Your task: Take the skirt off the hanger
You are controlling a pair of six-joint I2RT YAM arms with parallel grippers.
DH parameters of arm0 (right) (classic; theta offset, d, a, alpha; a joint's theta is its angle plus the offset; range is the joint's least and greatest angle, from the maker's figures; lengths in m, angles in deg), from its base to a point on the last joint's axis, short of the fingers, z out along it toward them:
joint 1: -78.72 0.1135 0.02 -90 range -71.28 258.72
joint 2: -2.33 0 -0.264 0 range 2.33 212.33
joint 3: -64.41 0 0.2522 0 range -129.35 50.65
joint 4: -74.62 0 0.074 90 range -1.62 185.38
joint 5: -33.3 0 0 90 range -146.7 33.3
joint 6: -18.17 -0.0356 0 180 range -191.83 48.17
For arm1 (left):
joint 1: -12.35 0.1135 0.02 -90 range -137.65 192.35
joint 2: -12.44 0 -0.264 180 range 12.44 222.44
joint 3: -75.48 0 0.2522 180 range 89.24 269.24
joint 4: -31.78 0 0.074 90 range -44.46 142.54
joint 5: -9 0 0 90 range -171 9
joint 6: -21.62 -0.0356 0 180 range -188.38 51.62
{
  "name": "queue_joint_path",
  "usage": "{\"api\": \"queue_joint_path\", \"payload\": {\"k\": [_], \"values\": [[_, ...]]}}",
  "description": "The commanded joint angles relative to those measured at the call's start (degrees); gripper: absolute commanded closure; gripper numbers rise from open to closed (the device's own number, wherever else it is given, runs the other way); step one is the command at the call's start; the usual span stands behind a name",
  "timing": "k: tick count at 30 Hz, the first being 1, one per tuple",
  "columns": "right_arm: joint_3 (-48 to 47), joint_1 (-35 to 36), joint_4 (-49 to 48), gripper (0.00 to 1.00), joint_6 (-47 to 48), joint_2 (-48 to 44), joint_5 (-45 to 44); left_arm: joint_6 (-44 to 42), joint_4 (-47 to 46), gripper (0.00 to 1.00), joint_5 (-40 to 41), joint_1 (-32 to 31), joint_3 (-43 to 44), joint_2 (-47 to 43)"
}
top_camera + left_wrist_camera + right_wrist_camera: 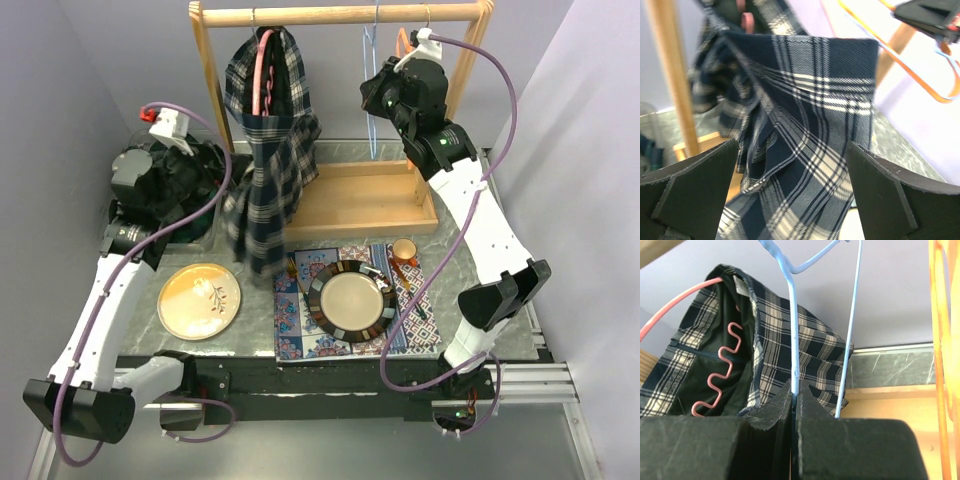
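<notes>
The dark plaid skirt (pixel 268 150) hangs over a pink hanger (pixel 262 65) on the wooden rail; its lower part (pixel 250 235) is blurred. In the left wrist view the skirt (pixel 810 125) fills the space just beyond my left gripper (pixel 792 150), which is open, fingers (pixel 695 185) on either side of the cloth without touching it. My right gripper (pixel 796 390) is shut on the wire of a light blue hanger (pixel 792 315), to the right of the skirt (pixel 810 350) and pink hanger (pixel 715 380).
An orange hanger (pixel 940 365) hangs right of the blue one. The wooden rack's base (pixel 360 200) sits behind a placemat with a plate (pixel 350 300) and a small cup (pixel 403 250). A yellow plate (pixel 200 300) lies front left; a bin of dark clothes (pixel 170 170) stands far left.
</notes>
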Motion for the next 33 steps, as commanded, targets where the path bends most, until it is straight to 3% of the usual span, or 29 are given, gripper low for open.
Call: {"api": "queue_joint_path", "payload": {"k": [1, 4, 7, 9, 18, 24, 33], "values": [[0.4, -0.8, -0.2, 0.85, -1.6, -2.6, 0.0, -2.9, -1.8, 0.05, 1.7, -2.7, 2.9, -2.1], [0.8, -0.8, 0.9, 0.65, -1.9, -3.9, -0.7, -3.3, -0.4, 0.05, 3.1, -3.9, 4.1, -2.4], [2.2, -0.8, 1.0, 0.52, -1.6, -4.8, -1.3, -3.0, -0.2, 0.05, 4.2, -5.4, 5.3, -2.7], [2.1, -0.7, 1.9, 0.48, -1.5, -5.3, -1.1, -2.9, 0.7, 0.05, 5.7, -6.7, 6.2, -2.7], [-0.4, -0.7, 11.6, 0.35, -1.6, -11.4, 2.4, -1.3, 2.8, 0.06, 14.7, -12.6, 15.3, 1.0], [-0.9, -0.1, 18.2, 0.33, -2.1, -16.3, 5.7, -1.6, 6.1, 0.07, 21.6, -15.6, 16.4, 1.1], [-8.8, 10.1, 19.5, 0.31, 0.6, -14.5, 4.4, -0.7, 3.4, 0.09, 28.6, -15.9, 12.8, -2.1]]}}
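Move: The plaid skirt's waistband hangs about 9 cm ahead of the left hand, 7 cm to its right and 7 cm above it. The pink hanger is some 12 cm ahead, 7 cm right and 12 cm up, and the stand's left post is roughly 14 cm straight ahead. The right hand still grips the blue hanger, with the rail 6 cm ahead and 15 cm above, the orange hanger 2 cm ahead and 8 cm right, and the waistband 22 cm left and 5 cm back. The right hand opens its fingers and lets go of the blue hanger below the rail, sinking barely a centimetre, then draws back about 14 cm and climbs some 7 cm away from it, turning slightly counter-clockwise. The left hand, fingers staying wide open, rises about 10 cm beside the plaid skirt while easing back 3 cm and tilting its tips up, then sinks a couple of centimetres to finish at waistband height. ##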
